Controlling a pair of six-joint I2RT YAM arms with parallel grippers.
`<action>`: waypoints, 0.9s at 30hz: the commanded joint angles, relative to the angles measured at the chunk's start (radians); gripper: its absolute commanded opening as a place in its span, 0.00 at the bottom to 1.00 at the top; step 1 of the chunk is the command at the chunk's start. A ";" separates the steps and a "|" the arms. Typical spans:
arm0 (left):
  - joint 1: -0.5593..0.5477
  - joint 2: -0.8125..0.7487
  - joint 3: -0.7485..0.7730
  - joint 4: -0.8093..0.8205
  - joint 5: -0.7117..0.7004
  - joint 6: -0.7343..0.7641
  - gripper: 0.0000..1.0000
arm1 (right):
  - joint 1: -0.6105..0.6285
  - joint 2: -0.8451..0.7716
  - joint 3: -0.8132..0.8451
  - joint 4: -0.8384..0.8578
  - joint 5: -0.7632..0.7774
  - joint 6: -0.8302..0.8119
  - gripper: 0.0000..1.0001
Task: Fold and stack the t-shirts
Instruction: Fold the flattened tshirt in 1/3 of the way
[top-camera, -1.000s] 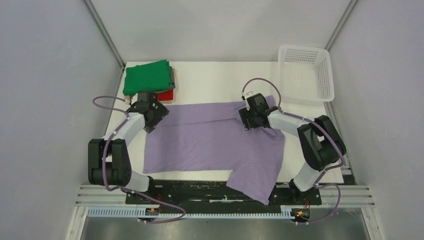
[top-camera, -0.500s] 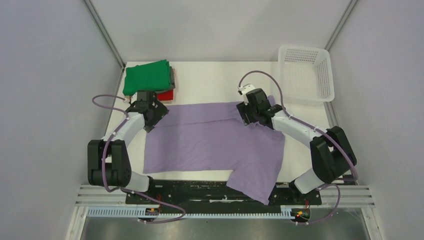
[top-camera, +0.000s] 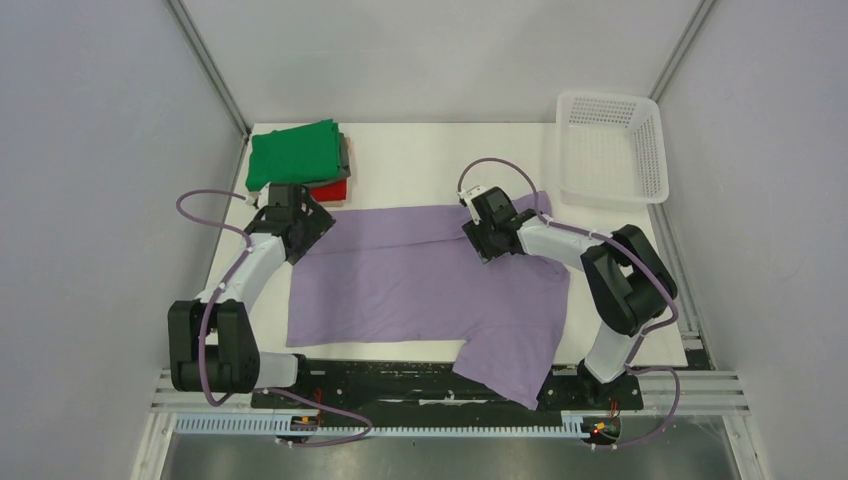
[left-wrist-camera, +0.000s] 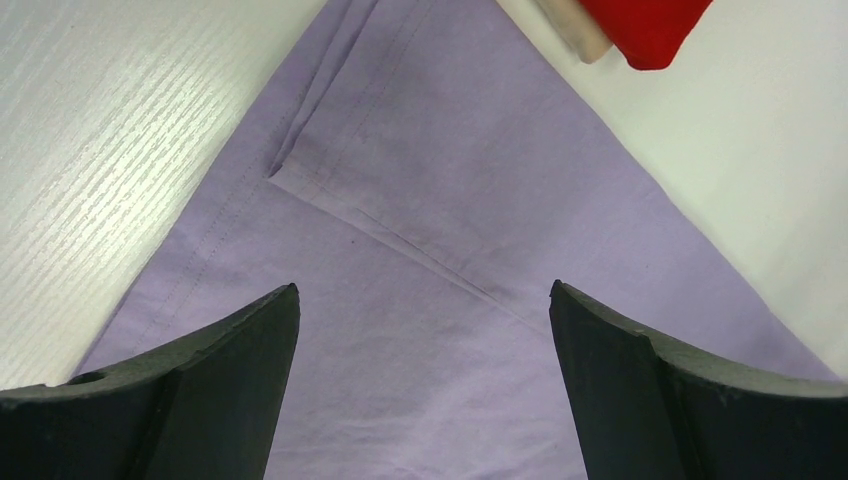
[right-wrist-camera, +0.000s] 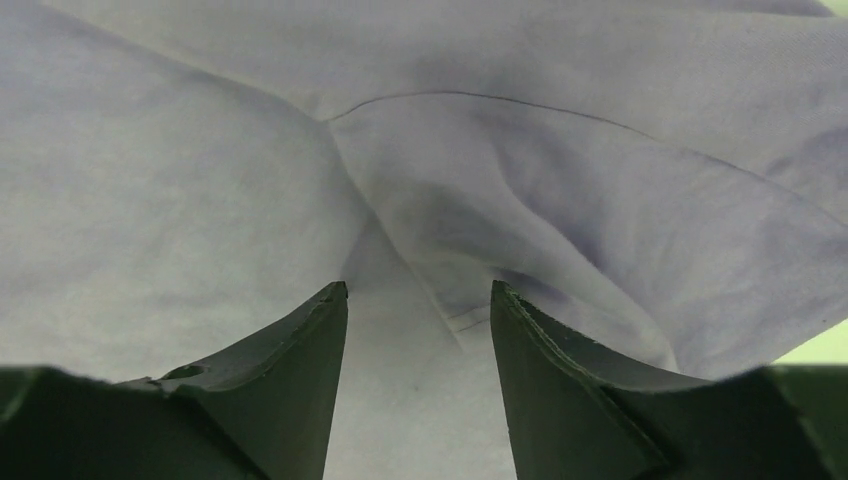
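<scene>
A large lavender t-shirt (top-camera: 420, 285) lies spread across the table, its near right part hanging over the front edge. At the back left is a stack of folded t-shirts: green (top-camera: 295, 153) on top, grey (top-camera: 345, 155) and red (top-camera: 330, 190) edges showing under it. My left gripper (top-camera: 308, 222) hovers wide open over the lavender shirt's far left corner (left-wrist-camera: 400, 200), near the red shirt (left-wrist-camera: 645, 30). My right gripper (top-camera: 480, 240) is down on the shirt's far edge, jaws apart, a raised fold of lavender cloth (right-wrist-camera: 470, 200) between and ahead of its fingers (right-wrist-camera: 300, 350).
A white mesh basket (top-camera: 610, 145) stands at the back right corner. Bare white tabletop (top-camera: 420, 165) runs behind the lavender shirt. Grey walls close in on both sides, and the metal rail with the arm bases (top-camera: 430, 385) lines the front.
My right gripper has moved left along the shirt's far edge and its jaws have narrowed. My left gripper has risen slightly, still wide open.
</scene>
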 joint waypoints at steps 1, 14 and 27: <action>-0.003 -0.023 -0.007 -0.007 -0.013 0.055 1.00 | -0.036 0.025 0.051 0.006 0.051 0.006 0.56; -0.003 -0.039 -0.004 -0.010 -0.016 0.066 1.00 | -0.091 0.037 0.051 0.025 0.033 0.014 0.31; -0.003 -0.053 -0.011 -0.001 -0.020 0.060 1.00 | -0.092 -0.033 0.047 -0.025 -0.082 0.056 0.03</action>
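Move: The turned-down edge of the t-shirt's far flap, at its rumpled fold, lies about 2 cm ahead of the right hand, 3 cm to its right and 1 cm below. From that hand, the shirt's far edge is some 10 cm ahead and 3 cm right, its near sleeve about 20 cm back and 3 cm right, and the white basket roughly 22 cm ahead and 25 cm right. From the left hand the flap edge lies some 35 cm right, level with it and 8 cm below. The flap's rumpled edge is what the right fingers shut on: already low over the cloth, the right hand slides about 3 cm to its right and 2 cm forward, turning some 5 degrees clockwise. Once there it all but stops, and the fingers, narrowing on the way, close from half open to shut, pinching the fold between their tips. ##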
